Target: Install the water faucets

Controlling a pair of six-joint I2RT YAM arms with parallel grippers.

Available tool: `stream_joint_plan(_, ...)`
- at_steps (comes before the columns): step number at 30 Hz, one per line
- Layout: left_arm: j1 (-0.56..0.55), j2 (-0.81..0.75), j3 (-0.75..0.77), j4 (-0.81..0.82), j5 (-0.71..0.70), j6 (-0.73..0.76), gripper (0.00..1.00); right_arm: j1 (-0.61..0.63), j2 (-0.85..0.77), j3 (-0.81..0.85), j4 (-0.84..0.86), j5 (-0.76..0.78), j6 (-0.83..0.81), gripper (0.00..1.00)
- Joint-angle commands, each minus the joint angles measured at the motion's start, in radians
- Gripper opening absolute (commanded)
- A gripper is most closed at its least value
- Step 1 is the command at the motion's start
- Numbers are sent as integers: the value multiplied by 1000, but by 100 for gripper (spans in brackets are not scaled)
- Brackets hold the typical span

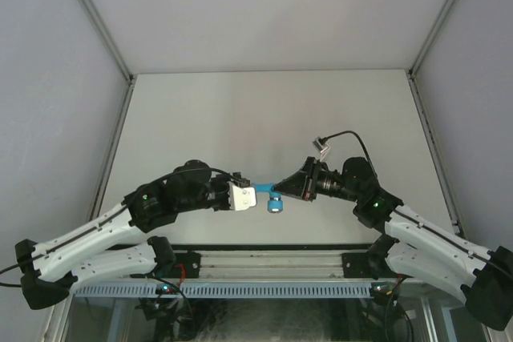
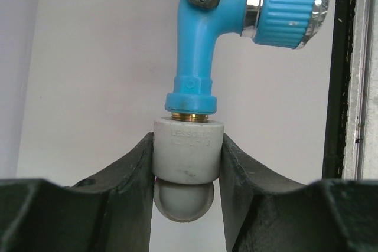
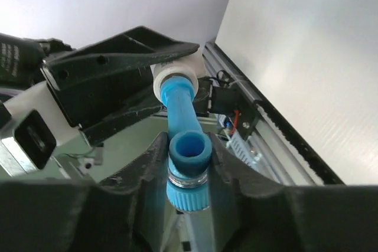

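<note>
A bright blue water faucet [image 1: 270, 196] hangs in mid-air between the two arms, above the table's near edge. My left gripper [image 2: 188, 160] is shut on a white-grey pipe fitting [image 2: 189, 149], and the water faucet [image 2: 204, 51] stands with its brass thread in the fitting's top. My right gripper [image 3: 188, 156] is shut on the faucet body [image 3: 188, 149], its ribbed blue handle [image 3: 188, 196] pointing down. From the right wrist the pipe fitting [image 3: 177, 75] shows at the faucet's far end, between the left gripper's dark fingers [image 3: 127, 48]. The two grippers [image 1: 255, 196] meet nose to nose.
The white table [image 1: 264, 118] stretches beyond the arms, with grey walls on three sides. An aluminium rail [image 1: 264, 266] with cabling runs along the near edge under the grippers. A black cable [image 1: 345, 138] loops above the right wrist.
</note>
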State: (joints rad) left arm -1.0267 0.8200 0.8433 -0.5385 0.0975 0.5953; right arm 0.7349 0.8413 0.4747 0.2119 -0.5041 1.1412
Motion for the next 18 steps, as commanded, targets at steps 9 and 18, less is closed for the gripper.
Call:
stream_joint_plan(9,7,-40,8,68,-5,-9,0,-83,-197,66,-83,174,-376,91)
stream_joint_plan(18,7,-37,17,50,19,-12,0,-25,-358,56,-223,87,-1489,95)
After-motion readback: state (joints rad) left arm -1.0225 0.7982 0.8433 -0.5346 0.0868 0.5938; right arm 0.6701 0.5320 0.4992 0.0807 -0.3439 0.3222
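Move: The right gripper is already closed on the spout end of the blue faucet. The faucet's middle lies about 3 cm to that hand's left, level fore and aft. The faucet's knob is some 5 cm back and 2 cm left, and the white fitting is about 9 cm left. From the left gripper, which holds that fitting, the faucet's middle is roughly 6 cm to the right and about level fore and aft. Open the right gripper wide to let go of the faucet's spout end, then draw it away to the right about 6 cm while rising some 4 cm and easing forward 3 cm. As it clears, roll the wrist back about 50 degrees, forward side coming up. Keep the left gripper shut on the white fitting, nearly still. ##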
